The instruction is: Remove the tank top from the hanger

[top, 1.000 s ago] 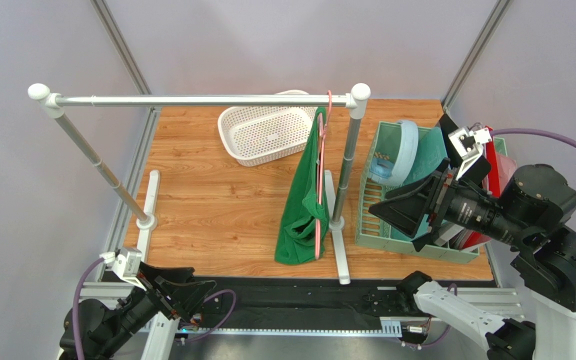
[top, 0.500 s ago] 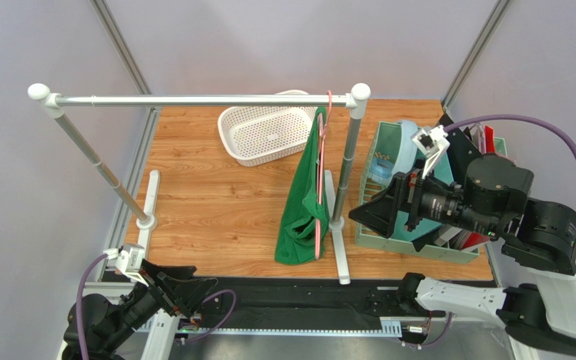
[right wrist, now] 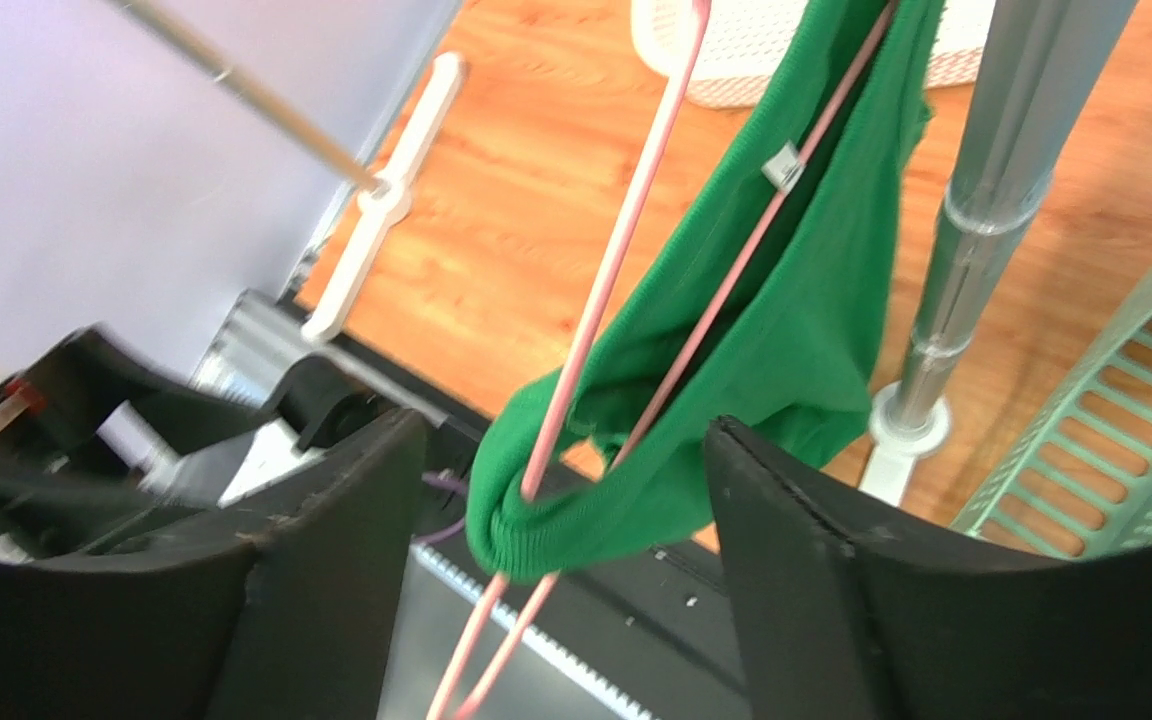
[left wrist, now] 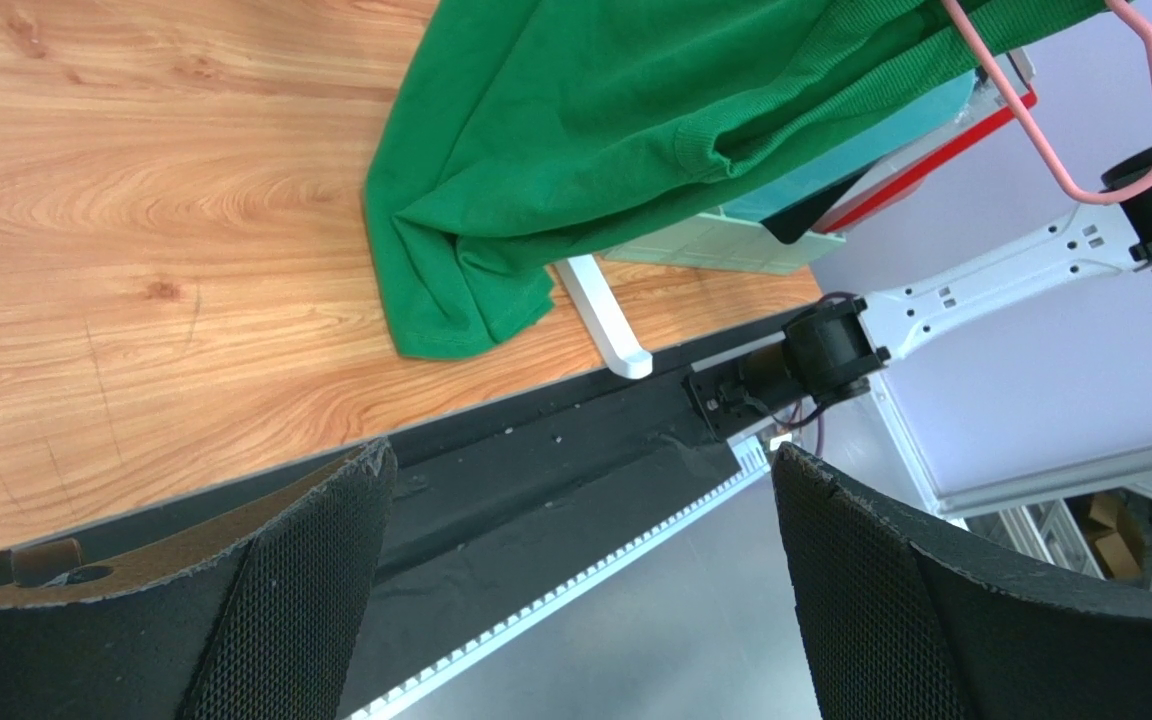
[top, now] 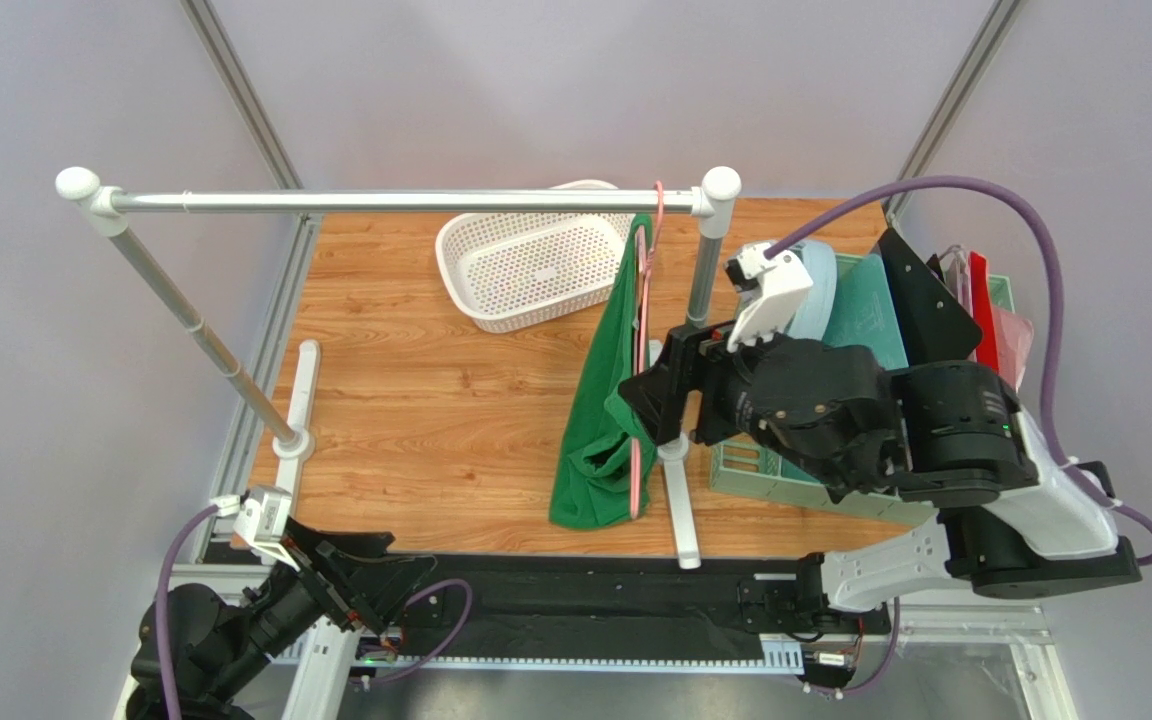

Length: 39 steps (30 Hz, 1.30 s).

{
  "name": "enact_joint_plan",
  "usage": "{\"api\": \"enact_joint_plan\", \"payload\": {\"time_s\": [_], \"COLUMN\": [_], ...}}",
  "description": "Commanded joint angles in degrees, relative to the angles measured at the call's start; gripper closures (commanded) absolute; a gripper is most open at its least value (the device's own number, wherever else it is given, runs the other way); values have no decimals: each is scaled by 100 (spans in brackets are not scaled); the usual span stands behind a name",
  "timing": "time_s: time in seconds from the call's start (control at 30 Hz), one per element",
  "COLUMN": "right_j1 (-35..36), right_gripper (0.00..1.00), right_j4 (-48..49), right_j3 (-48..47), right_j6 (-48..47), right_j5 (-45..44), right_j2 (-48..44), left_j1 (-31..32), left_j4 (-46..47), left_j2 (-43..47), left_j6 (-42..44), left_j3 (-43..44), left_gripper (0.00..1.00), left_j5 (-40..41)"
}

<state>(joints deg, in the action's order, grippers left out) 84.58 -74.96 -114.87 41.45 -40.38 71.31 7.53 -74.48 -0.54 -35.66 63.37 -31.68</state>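
The bright green tank top (top: 594, 428) hangs on the pink hanger (top: 638, 393), whose hook sits on the silver rail (top: 387, 200) at its right end. My right gripper (top: 645, 393) is open and right beside the garment. In the right wrist view the right gripper (right wrist: 567, 593) has a lower fold of the tank top (right wrist: 793, 330) and the hanger's wires (right wrist: 615, 248) between its open fingers, without touching. My left gripper (top: 367, 578) is open and empty, well above the table's near edge. In the left wrist view the left gripper (left wrist: 582, 600) faces the tank top (left wrist: 612, 135) and hanger (left wrist: 1093, 143) from afar.
A white basket (top: 530, 267) lies at the back behind the rail. A pale green rack (top: 778, 477) with plates and boards stands at the right. The rail's right post (top: 695, 323) and its foot (top: 678, 495) stand just right of the garment.
My right arm has swung left from over the green rack to the hanging tank top, and its open fingers now straddle the garment's fold. The left arm has barely moved.
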Motion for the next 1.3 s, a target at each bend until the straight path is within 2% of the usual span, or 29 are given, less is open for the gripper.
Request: {"api": "enact_joint_plan", "payload": {"time_s": [0.0,0.27,0.3,0.33,0.4,0.47,0.7,0.83,1.2,1.23,1.27], "right_j1": [50,50,42,50,41,42,41,24,-125,-126,-134], "right_gripper": [32,32,34,40,43,52,54,62,73,78,78], "right_j4": [138,25,16,-1,-19,-28,-28,-28,403,420,525], "right_j3": [-238,-475,-501,-519,-537,-510,-458,-378,131,140,158], "right_j6": [338,460,495,548,618,723,794,864,917,900,839], "right_j5": [-1164,-1385,-1402,-1428,-1455,-1534,-1736,-1903,-1859,-1842,-1807], "right_j2": [129,515,577,612,647,682,885,876,656,639,630], "left_j1": [20,12,12,12,12,12,12,12,12,12,12], "left_j4": [-146,-357,-366,-374,-392,-418,-612,-691,-691,-691,-691], "left_j2": [212,203,212,212,212,212,212,212,194,194,194], "left_j6": [-3,7,-2,-20,-64,-90,-47,-29,-64,-55,-55], "left_j3": [201,412,430,456,527,597,738,782,861,861,870], "left_gripper": [1,1,1,1,2,2,2,2,2,2,2], "left_j5": [-57,-75,-75,-92,-110,-154,-154,-163,-207,-233,-242]}}
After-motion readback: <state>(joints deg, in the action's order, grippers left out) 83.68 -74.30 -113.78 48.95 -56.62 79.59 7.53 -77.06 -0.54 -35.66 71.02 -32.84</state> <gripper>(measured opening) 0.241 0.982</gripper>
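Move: The pink hanger's near arm, still carrying the tank top, has the spot aimed at about 5 cm ahead of the right hand, 2 cm to its left and 2 cm lower. The green tank top's middle hangs roughly 5 cm ahead, 4 cm left and 15 cm below the hand. The rack's right post stands some 13 cm ahead and 5 cm right. From the left hand, that hanger spot is about 18 cm ahead, 27 cm right and 12 cm higher. The near arm of the hanger comes between the right fingers as that hand goes forward about 4 cm towards the hanger's neck, easing left and finally down some 2 cm each. It turns clockwise some 15 degrees while the fingers close from wide to a narrow gap on either side of the wire. The left hand, open and empty, draws back and up a few centimetres, away from the hanger. ##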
